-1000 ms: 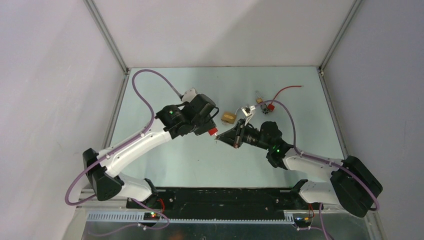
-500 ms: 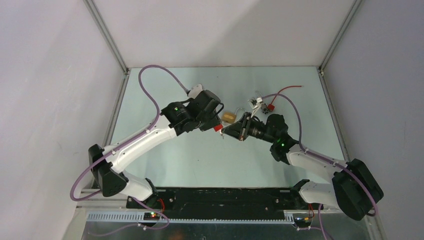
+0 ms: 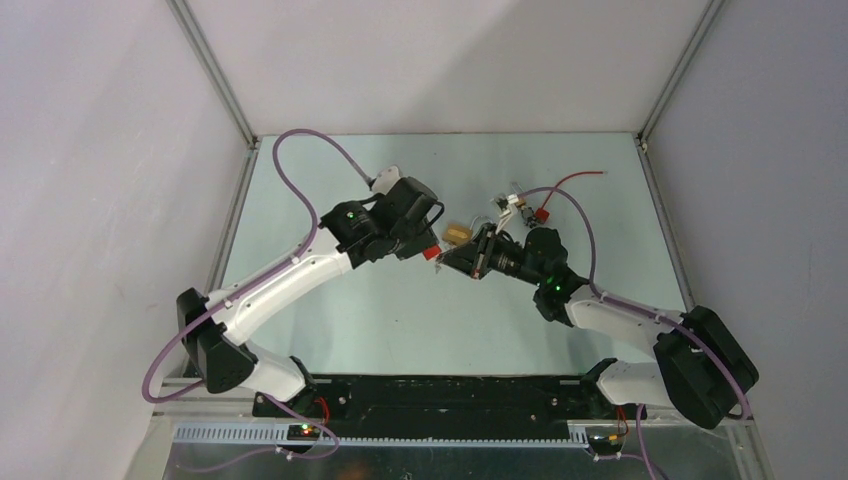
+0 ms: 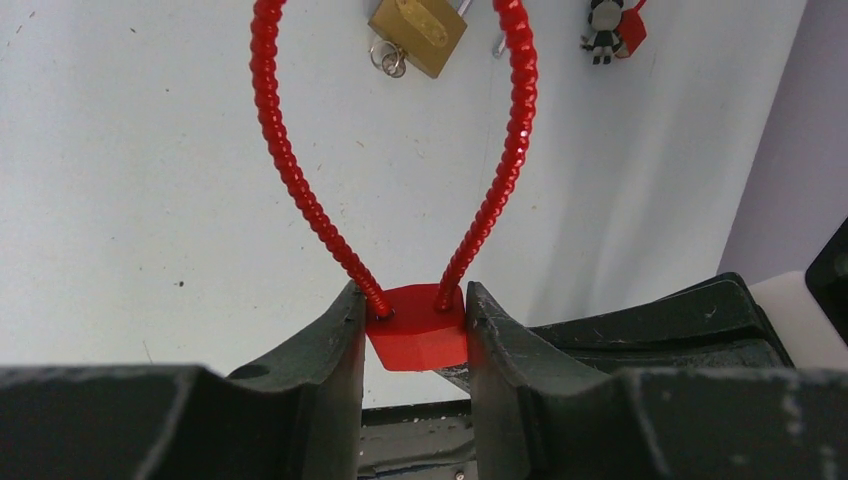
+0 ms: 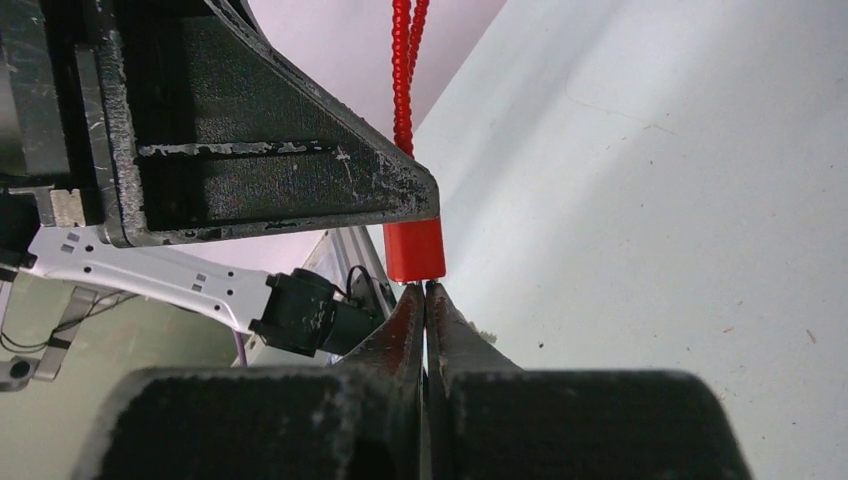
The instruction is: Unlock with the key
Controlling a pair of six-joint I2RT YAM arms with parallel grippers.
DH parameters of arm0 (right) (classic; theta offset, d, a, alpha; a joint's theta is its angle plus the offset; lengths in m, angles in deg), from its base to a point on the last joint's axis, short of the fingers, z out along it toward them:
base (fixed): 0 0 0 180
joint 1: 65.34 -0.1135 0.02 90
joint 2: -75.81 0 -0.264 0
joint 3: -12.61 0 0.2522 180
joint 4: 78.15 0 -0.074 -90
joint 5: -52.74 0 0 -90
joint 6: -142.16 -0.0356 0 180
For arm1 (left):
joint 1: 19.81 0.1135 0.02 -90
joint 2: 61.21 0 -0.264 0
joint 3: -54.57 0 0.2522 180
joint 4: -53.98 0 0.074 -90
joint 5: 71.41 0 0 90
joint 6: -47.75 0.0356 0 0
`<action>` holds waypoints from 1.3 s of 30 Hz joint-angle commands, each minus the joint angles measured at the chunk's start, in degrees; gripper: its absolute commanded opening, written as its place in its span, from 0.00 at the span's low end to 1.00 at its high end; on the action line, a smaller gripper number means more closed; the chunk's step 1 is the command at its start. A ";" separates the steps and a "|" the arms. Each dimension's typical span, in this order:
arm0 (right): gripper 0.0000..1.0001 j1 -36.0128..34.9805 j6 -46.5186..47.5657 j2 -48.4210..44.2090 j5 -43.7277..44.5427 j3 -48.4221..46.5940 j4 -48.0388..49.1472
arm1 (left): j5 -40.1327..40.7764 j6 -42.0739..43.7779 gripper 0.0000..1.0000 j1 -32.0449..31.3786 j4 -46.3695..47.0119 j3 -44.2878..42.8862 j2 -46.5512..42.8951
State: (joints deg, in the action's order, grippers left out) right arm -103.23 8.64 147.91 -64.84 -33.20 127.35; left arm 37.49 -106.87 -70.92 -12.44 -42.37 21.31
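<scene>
My left gripper (image 4: 413,300) is shut on a red plastic lock body (image 4: 418,335), held off the table. Its ribbed red cable loop (image 4: 290,170) arches away from the fingers. In the top view this gripper (image 3: 428,250) meets my right gripper (image 3: 442,263) at mid-table. The right gripper (image 5: 425,290) is shut, and its tips touch the underside of the red lock body (image 5: 414,250). Only a tiny silvery sliver of the key (image 5: 425,284) shows between those tips. The left finger (image 5: 270,180) fills the upper left of the right wrist view.
A small brass padlock (image 3: 458,235) with a ring lies on the table just beyond the grippers, also seen as the brass padlock (image 4: 418,35) in the left wrist view. Farther right lie a second red tag (image 3: 543,214) with a red wire (image 3: 575,178) and a small metal piece (image 4: 602,30).
Both grippers have drifted a little toward the back of the table. The right tips now sit against the red lock body. Neither grip has changed.
</scene>
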 commanded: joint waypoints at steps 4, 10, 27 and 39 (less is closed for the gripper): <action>0.12 1.15 -0.06 -0.10 8.42 -4.86 8.22 | -16.14 -6.18 0.00 -0.10 8.07 3.32 -2.58; 0.34 1.21 4.39 -4.27 8.05 -4.49 3.47 | -14.71 -9.17 0.00 3.94 8.19 8.12 -5.87; 0.43 -0.72 5.33 -5.62 5.36 -3.04 8.53 | -13.76 -9.01 0.00 6.31 8.23 8.08 -7.15; 0.52 -1.17 5.71 -9.03 6.84 -0.77 5.77 | -13.83 -8.94 0.00 6.85 8.27 8.47 -7.14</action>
State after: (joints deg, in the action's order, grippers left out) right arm -103.91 13.27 141.28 -59.74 -33.42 132.51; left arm 24.20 -115.37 -64.34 -4.99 -33.65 15.30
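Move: The right hand, pointing left and slightly forward, still pinches the key; the red lock lies just beyond its fingertips, about 2 cm to the left, 1 cm ahead and 1 cm higher. The brass padlock lies on the table some 7 cm ahead, 4 cm to the right and 19 cm below the right hand. For the left hand, which holds the red lock between its pads, the key is about 2 cm to the right, 1 cm back and 1 cm lower. Opening from shut to about half, the right fingers let go of the key while that hand eases a centimetre or so forward and to the right, then climbs about 6 cm away from the red lock, fingers tipping slightly up. The left hand keeps its grip and rolls the red lock some 15 degrees, left side down, nudging forward and back, and rising and sinking, by about a centimetre. ##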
